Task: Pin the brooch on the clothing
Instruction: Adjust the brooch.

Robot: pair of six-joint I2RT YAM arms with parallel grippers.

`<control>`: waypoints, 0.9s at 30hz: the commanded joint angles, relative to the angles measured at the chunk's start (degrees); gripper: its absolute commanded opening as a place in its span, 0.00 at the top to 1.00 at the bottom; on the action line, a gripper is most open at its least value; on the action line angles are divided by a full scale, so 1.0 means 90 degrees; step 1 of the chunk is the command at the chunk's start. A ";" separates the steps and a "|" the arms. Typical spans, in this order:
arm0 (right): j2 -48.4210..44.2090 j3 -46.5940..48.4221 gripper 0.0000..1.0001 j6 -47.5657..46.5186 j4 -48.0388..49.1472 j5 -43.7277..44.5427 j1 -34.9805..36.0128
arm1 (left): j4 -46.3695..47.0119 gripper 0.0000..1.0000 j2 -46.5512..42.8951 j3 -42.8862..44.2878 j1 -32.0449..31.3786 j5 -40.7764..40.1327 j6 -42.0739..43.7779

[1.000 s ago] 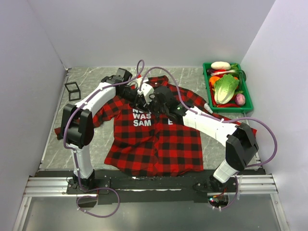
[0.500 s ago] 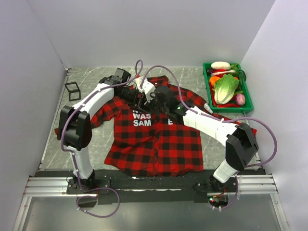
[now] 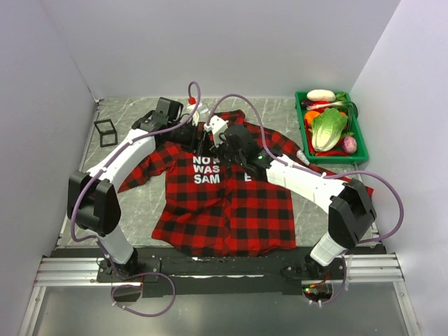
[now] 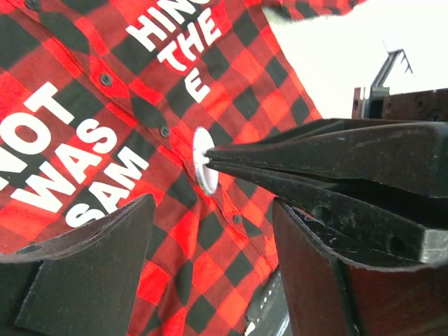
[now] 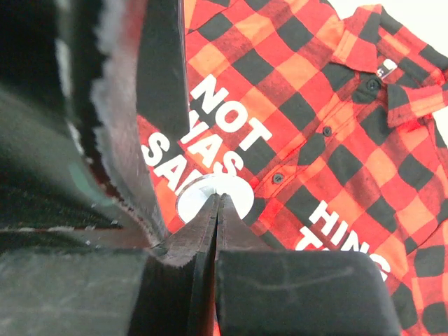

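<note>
The clothing is a red-and-black plaid shirt that lies flat on the table, its white letters showing in the left wrist view and the right wrist view. The brooch is a small pale round disc. My right gripper is shut on its edge, over the button strip beside "SAM". From the left wrist the brooch shows edge-on at the tip of the right fingers. My left gripper is open, with only shirt between its fingers. From above, both grippers meet at the chest and hide the brooch.
A green tray of toy vegetables stands at the back right. A small black wire-frame cube sits at the back left. White walls close in the table on three sides.
My left gripper has opened and risen slightly at the chest, its elbow swinging outward. The right gripper has stayed shut on the brooch at the shirt's chest.
</note>
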 commanded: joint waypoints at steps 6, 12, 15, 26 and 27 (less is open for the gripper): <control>-0.0480 0.0032 1.00 0.0298 0.0192 -0.0105 -0.0036 | 0.0860 0.44 -0.0362 -0.0212 -0.0041 -0.0260 -0.0289; -0.0528 -0.0007 1.00 0.0328 0.0202 -0.0047 -0.0066 | 0.1133 0.55 -0.0518 -0.0359 0.0027 0.0257 -0.0367; -0.0636 -0.0076 1.00 0.0337 0.0261 -0.0047 -0.0066 | 0.1007 0.56 -0.0382 -0.0262 0.0018 0.0248 -0.0348; -0.0656 -0.0106 1.00 0.0318 0.0300 0.0041 -0.0066 | 0.0626 0.58 -0.0167 -0.0076 -0.0099 0.0160 -0.0220; -0.0646 -0.0105 1.00 0.0318 0.0300 0.0051 -0.0066 | 0.0597 0.58 -0.0128 -0.0067 -0.0119 0.0092 -0.0182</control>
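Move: The brooch, a white disc still pinched by its back in the right fingertips, lies roughly 3 cm to the left hand's right, 1 cm ahead and about level. From the left hand, the shirt's NOT lettering is about 11 cm below, 2 cm left and 2 cm back; the collar is about 12 cm ahead, 7 cm right and 12 cm below. From the right hand, the brooch sits about 1 cm ahead, 1 cm left and 1 cm below. Rising about 2 cm, with a slight drift back, the right hand keeps its pinch on the brooch's back and holds the disc out before the left gripper. The left hand eases about 1 cm forward, then settles back and up about 1 cm, narrowing its wide-open fingers to under half open close to the disc's edge; whether they touch it can't be seen. ##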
